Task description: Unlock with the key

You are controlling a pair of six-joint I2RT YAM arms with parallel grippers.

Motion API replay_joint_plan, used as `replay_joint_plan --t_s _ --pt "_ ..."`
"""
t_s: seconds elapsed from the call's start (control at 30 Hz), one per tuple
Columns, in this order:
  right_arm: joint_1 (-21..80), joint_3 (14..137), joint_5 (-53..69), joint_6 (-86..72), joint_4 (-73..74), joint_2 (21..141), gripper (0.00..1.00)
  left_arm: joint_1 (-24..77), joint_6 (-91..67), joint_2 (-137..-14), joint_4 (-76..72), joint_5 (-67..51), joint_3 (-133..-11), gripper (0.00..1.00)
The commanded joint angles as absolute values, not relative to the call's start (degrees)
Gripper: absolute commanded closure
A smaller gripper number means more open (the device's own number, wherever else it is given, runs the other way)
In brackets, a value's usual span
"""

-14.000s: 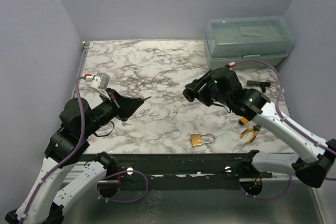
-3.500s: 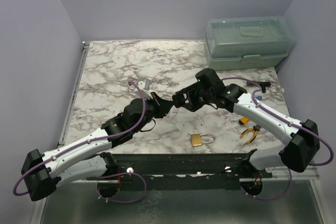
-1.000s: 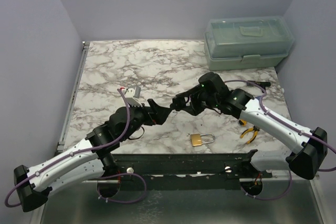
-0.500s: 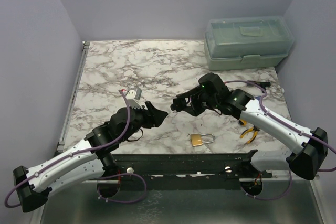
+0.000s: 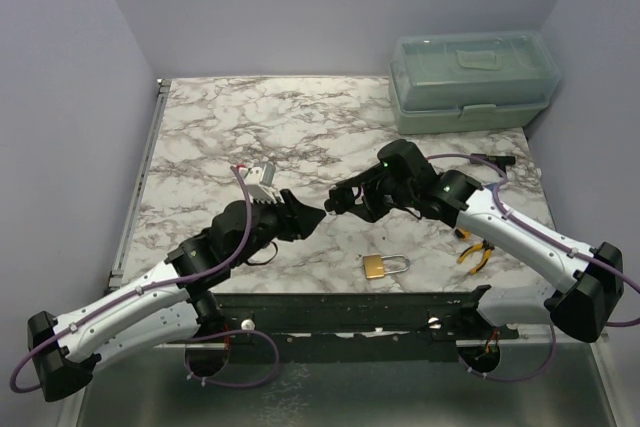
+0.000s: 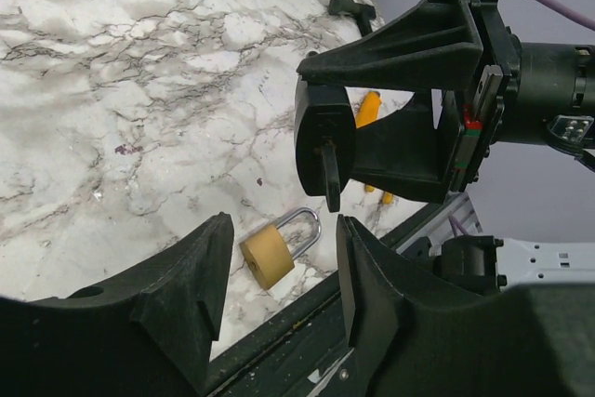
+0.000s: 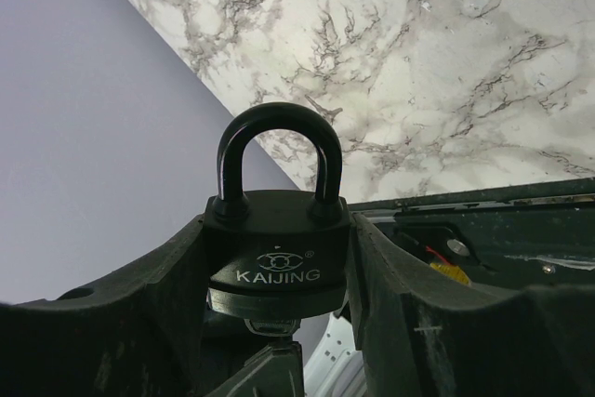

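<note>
A black padlock (image 7: 277,239) marked KAIJING sits upright between the fingers of my right gripper (image 7: 277,220), which is shut on its body. Its shackle is closed. The key (image 7: 272,326) sticks out of the underside of the lock. In the left wrist view the same padlock (image 6: 321,132) hangs in the air with the key's dark head (image 6: 332,177) pointing down. My left gripper (image 6: 283,225) is just short of the key, open, with nothing between its fingers. From the top view the left gripper (image 5: 310,215) and right gripper (image 5: 340,197) almost meet above mid-table.
A brass padlock (image 5: 384,265) lies on the marble near the front edge, below both grippers. Yellow-handled pliers (image 5: 474,253) lie to its right. A green toolbox (image 5: 472,77) stands at the back right, a small black tool (image 5: 492,160) before it. A black rail (image 5: 350,307) runs along the front.
My left gripper's jaws have opened and come near the key. The right gripper has held the black padlock still.
</note>
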State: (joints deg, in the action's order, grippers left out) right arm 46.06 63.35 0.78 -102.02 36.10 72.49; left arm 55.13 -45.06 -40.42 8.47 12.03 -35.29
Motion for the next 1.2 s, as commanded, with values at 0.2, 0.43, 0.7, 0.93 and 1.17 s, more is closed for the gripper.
replay_joint_plan --t_s 0.2,0.43,0.7,0.93,1.17 --pt "46.1 64.1 2.4 -102.4 31.3 73.2 1.0 55.0 -44.1 -43.3 3.7 9.5 -37.7 0.54" --pt "46.1 63.9 3.1 -102.4 30.9 73.6 1.0 55.0 -43.7 -45.8 1.6 9.4 -38.3 0.65" --pt "46.1 63.9 3.2 -102.2 30.2 73.5 1.0 55.1 -44.7 -48.4 0.5 10.3 -38.2 0.9" --pt "46.5 64.9 5.0 -100.9 29.5 75.1 1.0 55.0 -45.6 -52.6 -2.9 11.3 -38.7 0.96" --pt "46.8 64.7 3.6 -100.9 30.9 74.4 1.0 55.0 -43.9 -55.4 -4.0 10.3 -39.6 0.93"
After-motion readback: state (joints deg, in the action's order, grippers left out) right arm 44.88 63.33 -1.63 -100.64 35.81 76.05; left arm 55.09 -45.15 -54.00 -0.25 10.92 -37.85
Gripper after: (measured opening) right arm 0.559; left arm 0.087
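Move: The key sticks out of the black padlock's underside, about 3 cm to the right of the left hand's fingertips, 1 cm ahead and 1 cm higher. The black padlock lies roughly 4 cm ahead, 5 cm right and 2 cm up; the gold padlock is on the table, some 11 cm right, 9 cm back and 20 cm below. From the right hand, which holds the black padlock, the key lies about 3 cm back, 3 cm left and 1 cm down. Rightward and somewhat forward, the left hand slides about 4 cm to the key, its half-open fingers closing almost shut to pinch the part that stands out of the black padlock. Once they are shut, both hands sink nearly 2 cm and edge forward together, the right keeping its grip on the padlock and seemingly being pushed along. ##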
